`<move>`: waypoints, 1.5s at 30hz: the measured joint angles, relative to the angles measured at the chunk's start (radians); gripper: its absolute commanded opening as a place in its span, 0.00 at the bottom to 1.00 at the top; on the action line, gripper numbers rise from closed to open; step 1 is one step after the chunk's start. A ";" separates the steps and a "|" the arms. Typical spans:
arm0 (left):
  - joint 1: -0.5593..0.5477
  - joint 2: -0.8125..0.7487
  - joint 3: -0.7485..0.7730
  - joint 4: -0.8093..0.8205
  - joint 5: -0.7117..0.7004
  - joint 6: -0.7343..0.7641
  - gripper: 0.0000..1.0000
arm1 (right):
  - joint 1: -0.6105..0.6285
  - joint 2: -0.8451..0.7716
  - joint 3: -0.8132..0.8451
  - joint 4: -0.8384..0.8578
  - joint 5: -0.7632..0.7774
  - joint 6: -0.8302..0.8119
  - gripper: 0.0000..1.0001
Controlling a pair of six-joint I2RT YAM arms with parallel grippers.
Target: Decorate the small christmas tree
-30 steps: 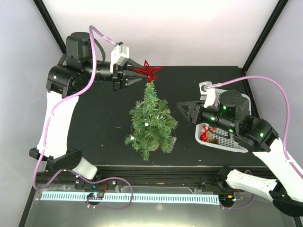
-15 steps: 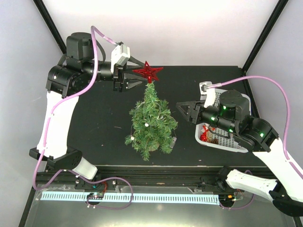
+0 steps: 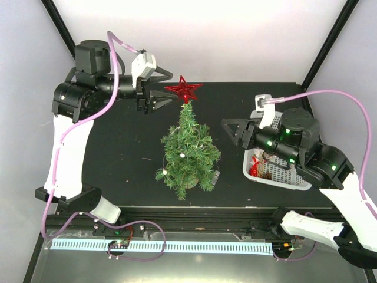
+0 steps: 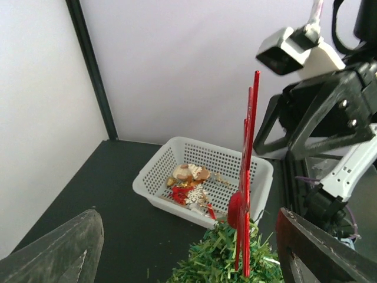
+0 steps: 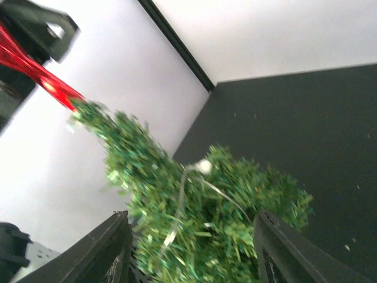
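The small christmas tree (image 3: 188,150) stands upright in the middle of the black table (image 3: 118,159). A red star (image 3: 184,89) sits on its tip. My left gripper (image 3: 165,89) is open just left of the star, its fingers apart from it. In the left wrist view the star (image 4: 247,171) shows edge-on above the tree top (image 4: 227,259), between my wide-open left gripper (image 4: 185,236). My right gripper (image 3: 231,133) is open to the right of the tree, clear of the branches. In the right wrist view the tree (image 5: 194,206) fills the gap of my right gripper (image 5: 191,242).
A white basket (image 3: 288,178) with red, gold and white ornaments sits at the right, under my right arm. In the left wrist view the basket (image 4: 154,177) lies beyond the tree. A thin wire with a white bead (image 5: 203,166) runs through the branches. Black frame posts stand at the back corners.
My left gripper has opened, let go of the star and drawn back to the left; the star stays on the tree tip. My right gripper has opened wider and shifted slightly right.
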 measured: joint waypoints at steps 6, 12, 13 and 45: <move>0.053 -0.045 -0.015 0.010 0.001 -0.031 0.67 | 0.000 0.087 0.207 0.009 0.018 0.000 0.59; 0.101 -0.083 -0.026 0.048 0.013 -0.084 0.45 | 0.000 0.209 0.404 0.022 0.019 0.000 0.59; 0.108 -0.083 -0.026 0.059 0.019 -0.096 0.43 | 0.000 0.232 0.438 0.020 0.020 0.000 0.59; 0.128 -0.035 -0.026 0.196 0.095 -0.247 0.41 | 0.000 0.450 0.623 -0.020 -0.002 0.030 0.60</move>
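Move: Some 11 cm to the right hand's left, 6 cm ahead and 9 cm above it stands the red star on the tree tip; the tip itself is about 5 cm beneath the star. The basket of ornaments is far below the right hand, roughly 36 cm down, 25 cm to its right and 19 cm ahead. From the left hand, whose open fingers are already off the star, the star is about 4 cm to the right and 1 cm back, at its height. Rising steeply beside the tree, the right hand comes up about 13 cm, swings some 6 cm forward and as far left towards the star, then sinks back a couple of centimetres and holds beside it, fingers still half open. The left hand backs away from the star, left and up by 3 to 4 cm, closing its empty fingers to about half their opening. ##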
